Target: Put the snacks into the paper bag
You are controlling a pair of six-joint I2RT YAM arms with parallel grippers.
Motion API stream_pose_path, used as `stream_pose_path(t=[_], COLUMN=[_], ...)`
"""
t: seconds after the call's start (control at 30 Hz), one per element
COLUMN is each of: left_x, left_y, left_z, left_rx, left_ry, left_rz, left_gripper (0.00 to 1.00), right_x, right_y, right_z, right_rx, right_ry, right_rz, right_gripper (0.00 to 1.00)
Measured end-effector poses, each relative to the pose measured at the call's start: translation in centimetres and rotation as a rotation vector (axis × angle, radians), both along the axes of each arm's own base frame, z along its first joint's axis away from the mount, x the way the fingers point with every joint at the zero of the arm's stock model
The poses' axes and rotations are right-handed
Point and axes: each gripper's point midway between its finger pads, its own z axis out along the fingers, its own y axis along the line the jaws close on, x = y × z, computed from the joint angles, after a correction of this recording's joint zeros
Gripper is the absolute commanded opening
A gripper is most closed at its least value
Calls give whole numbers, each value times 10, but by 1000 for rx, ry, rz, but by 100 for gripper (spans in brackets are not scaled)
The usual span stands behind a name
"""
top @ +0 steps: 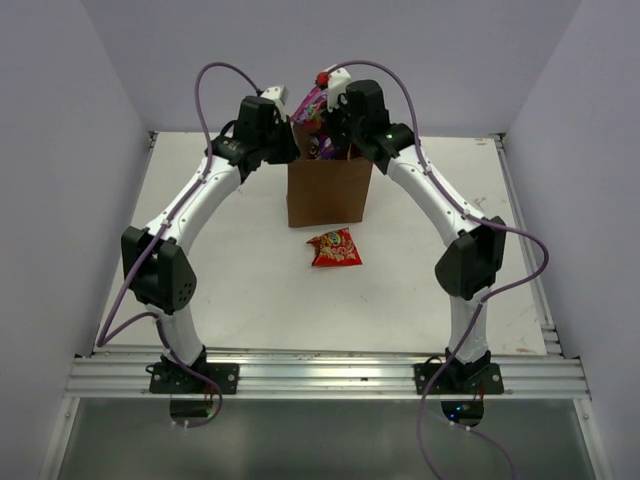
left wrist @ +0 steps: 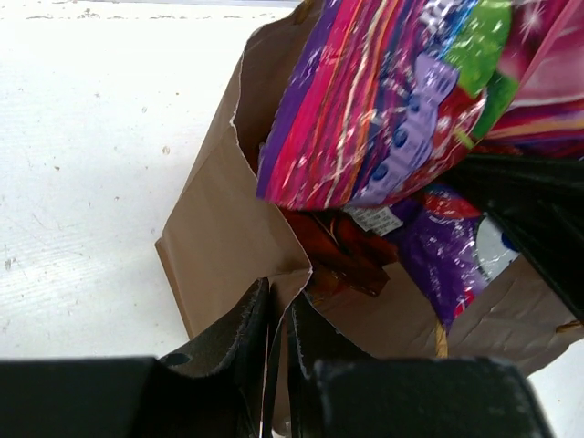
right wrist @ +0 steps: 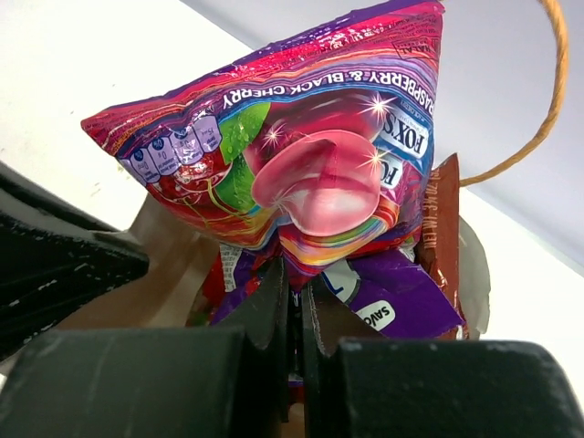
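Observation:
The brown paper bag [top: 330, 195] stands upright at the back middle of the table. My left gripper [left wrist: 281, 315] is shut on the bag's left rim [left wrist: 274, 246], with a fold of paper pinched between its fingers. My right gripper [right wrist: 297, 285] is shut on the lower edge of the pink and purple candy packet [right wrist: 292, 146] with colourful print, holding it over the bag's mouth. Under it, inside the bag, lie a purple packet [right wrist: 401, 297] and a dark orange-red packet [right wrist: 444, 228]. A small red-orange packet [top: 334, 248] lies flat on the table in front of the bag.
One thin loop handle [right wrist: 543, 100] of the bag arcs up at the right of the right wrist view. Both arms [top: 200, 200] bend inward over the bag from either side. White walls close off the back and sides of the table [top: 240, 290].

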Motion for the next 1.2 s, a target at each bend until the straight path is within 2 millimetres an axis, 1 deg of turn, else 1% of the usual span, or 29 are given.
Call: stream_pose_path(t=[0.07,0.23,0.3,0.33,0.37,0.4,0.43,0.47,0.5,0.53,0.63,0.7,0.77,0.87,0.93,0.97,1.0,1.03,1.1,1.13,1.17,1.2], left_x=[0,0,0,-1,-1,-1,-1,-1,-1,-1,0,0,0,1,1,2,2,2,2,2,2,3], left_y=[0,0,0,0,0,0,0,0,0,0,2,2,2,3,4,5,5,6,6,6,6,6], left_z=[0,-1,-2,-2,-3,-3,-2,-2,-2,-1,-1,-1,-1,-2,-2,-2,-2,-2,-2,-2,-2,-2], left_rx=[1,3,9,10,11,11,11,11,11,12,15,16,18,20,24,25,27,28,29,29,30,30], left_ry=[1,5,6,9,11,11,11,9,9,7,6,5,5,4,2,2,1,0,0,0,0,0], left_rz=[0,0,-4,-4,-5,-5,-5,-5,-5,-3,3,4,7,11,19,21,23,26,27,28,29,30], left_gripper=[16,17,16,16,16,16,16,17,16,16,17,17,16,16,17,16,16,16,16,16,16,17], right_x=[-3,-19,-26,-29,-32,-34,-35,-37,-38,-38,-38,-39,-45,-70,-98,-113,-128,-142,-163,-171,-177,-182], right_y=[2,6,4,2,1,0,-1,-1,-1,0,2,3,-1,-16,-31,-39,-44,-50,-51,-47,-42,-39], right_z=[-5,-35,-45,-47,-47,-46,-44,-41,-37,-32,-3,28,57,108,126,128,125,109,71,45,14,-11], right_rx=[2,-15,-27,-31,-34,-33,-28,-27,-24,-16,11,42,69,116,144,159,181,181,180,171,150,131], right_ry=[14,106,139,149,155,159,161,161,157,153,109,48,-7,-99,-126,-130,-134,-102,-34,10,72,121], right_rz=[18,66,72,74,76,75,73,77,80,79,85,85,84,75,75,77,82,84,98,111,121,126], right_gripper=[0,0,0,4,12,57,78,84,96,99,99,99,99,99,99,99,99,99,99,98,98,98])
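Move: The berry snack, already in the right fingers, hangs in the mouth of the paper bag, whose middle lies about 2 cm back, 1 cm left and 17 cm below that hand. The orange snack already inside is some 3 cm ahead, 4 cm right and 4 cm below; the small red snack lies on the table roughly 13 cm back, 1 cm right and 29 cm below. From the left hand the bag's middle is about 3 cm ahead, 8 cm right and 12 cm down. The berry snack is lowered some 5 cm into the paper bag and drawn back nearly 4 cm by the right hand, whose fingers then spring wide open and let go. The empty hand climbs about 17 cm clear of the rim, sweeps back and slightly right over the front rim, then drops fast towards the small red snack, still high above it. The left hand stays put, still pinching the bag's left rim. ##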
